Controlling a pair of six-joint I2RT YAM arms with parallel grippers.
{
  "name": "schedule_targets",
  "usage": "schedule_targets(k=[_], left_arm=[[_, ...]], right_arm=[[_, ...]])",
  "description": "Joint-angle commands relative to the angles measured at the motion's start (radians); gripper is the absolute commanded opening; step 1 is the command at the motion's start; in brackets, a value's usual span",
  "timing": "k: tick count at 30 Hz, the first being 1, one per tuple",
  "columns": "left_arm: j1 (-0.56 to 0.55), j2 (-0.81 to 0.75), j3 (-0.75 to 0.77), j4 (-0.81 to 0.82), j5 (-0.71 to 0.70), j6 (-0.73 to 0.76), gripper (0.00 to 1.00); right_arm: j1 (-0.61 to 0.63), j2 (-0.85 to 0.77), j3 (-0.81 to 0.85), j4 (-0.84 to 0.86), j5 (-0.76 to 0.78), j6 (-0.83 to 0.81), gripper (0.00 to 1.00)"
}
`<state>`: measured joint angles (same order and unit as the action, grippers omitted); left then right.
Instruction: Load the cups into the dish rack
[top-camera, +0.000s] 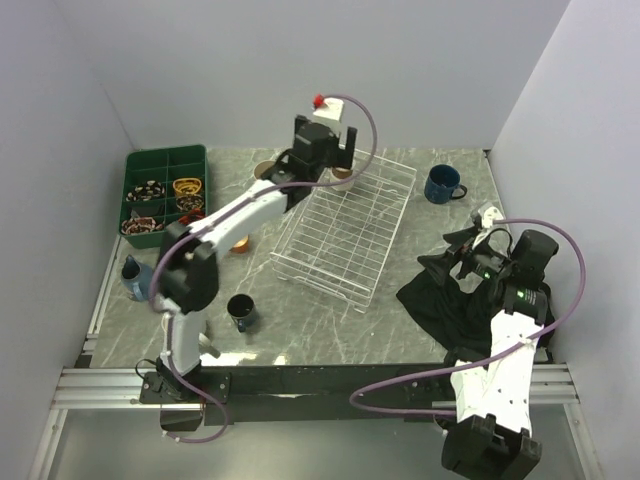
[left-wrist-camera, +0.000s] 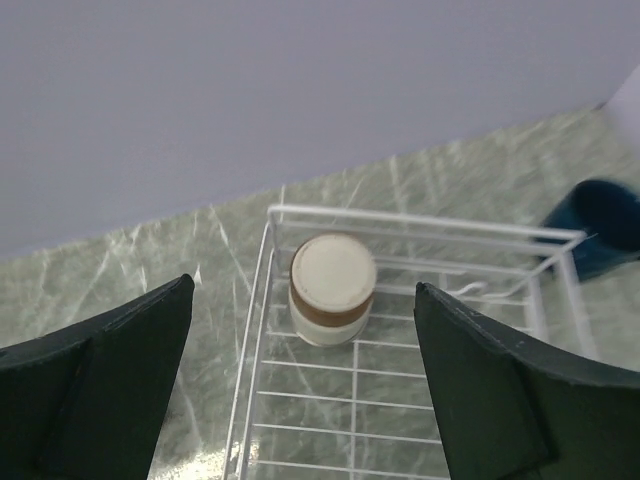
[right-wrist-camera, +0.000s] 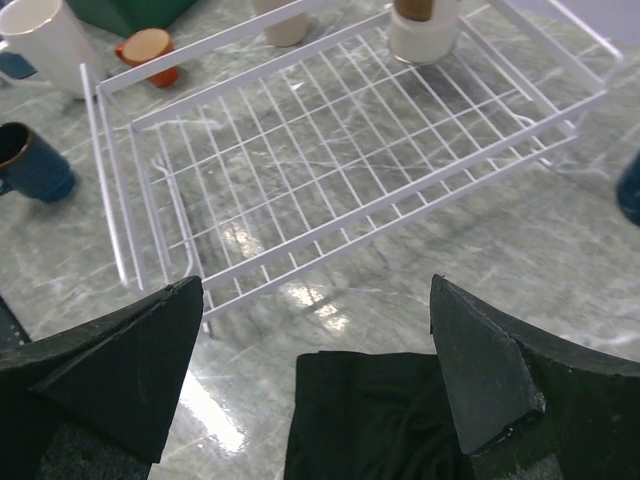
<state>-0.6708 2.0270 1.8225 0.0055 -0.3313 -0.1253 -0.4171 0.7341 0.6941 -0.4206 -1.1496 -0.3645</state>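
The white wire dish rack (top-camera: 340, 240) stands mid-table. A brown-cream cup (left-wrist-camera: 332, 288) sits upside down in its far left corner, also seen in the right wrist view (right-wrist-camera: 422, 25). My left gripper (top-camera: 338, 152) is open and empty above that cup, its fingers wide on either side of it (left-wrist-camera: 304, 292). My right gripper (top-camera: 470, 250) is open and empty over a black cloth (right-wrist-camera: 400, 420), right of the rack (right-wrist-camera: 330, 235). Outside the rack are a dark blue mug (top-camera: 441, 184), a navy cup (top-camera: 240, 312), an orange cup (right-wrist-camera: 148, 55), a white mug (right-wrist-camera: 45, 45) and a beige cup (right-wrist-camera: 280, 20).
A dark green compartment tray (top-camera: 165, 190) with small items stands at the far left. A blue mug (top-camera: 133, 278) sits by the left edge. The black cloth (top-camera: 450, 295) lies at the right front. White walls close in the table on three sides.
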Motion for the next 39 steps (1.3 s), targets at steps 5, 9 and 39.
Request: schedule_targets(k=[5,9,39], left_arm=[[0.014,-0.404,-0.261,0.011,0.124,-0.071,0.96],[0.03,-0.602,-0.445,-0.002,0.185,-0.114,0.96],[0.056,-1.291,-1.049,-0.142,-0.028,-0.043,0.96]], right_arm=[[-0.042,0.023,0.031,0.019,0.068,-0.001,1.0],[-0.032,0.135,0.172,-0.112,0.155,-0.076,1.0],[0.344,1.192,1.12,-0.359,1.022,-0.016,0.92]])
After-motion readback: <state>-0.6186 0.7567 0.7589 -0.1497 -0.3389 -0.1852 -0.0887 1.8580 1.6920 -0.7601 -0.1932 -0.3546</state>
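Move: The blue mug stands about 26 cm ahead of the right hand, 8 cm to its right and 18 cm below; the dish rack's middle is some 18 cm ahead and 19 cm left, the dark cloth 3 cm back and 12 cm right. From the left hand, the small orange cup is roughly 10 cm back, 23 cm left and 24 cm below, the beige cup 1 cm ahead and 14 cm left, the stacked cups 5 cm ahead and 3 cm right. With open fingers the right hand sweeps forward about 22 cm and 8 cm to its right towards the blue mug, sinking mainly at the end while the wrist tips some 30 degrees down and swings clockwise. The left hand, open and already clear of the stacked cups, arcs back and left, some 24 and 21 cm, up over a 10 cm hump and down again, and slows facing the orange cup, still high above the table. ##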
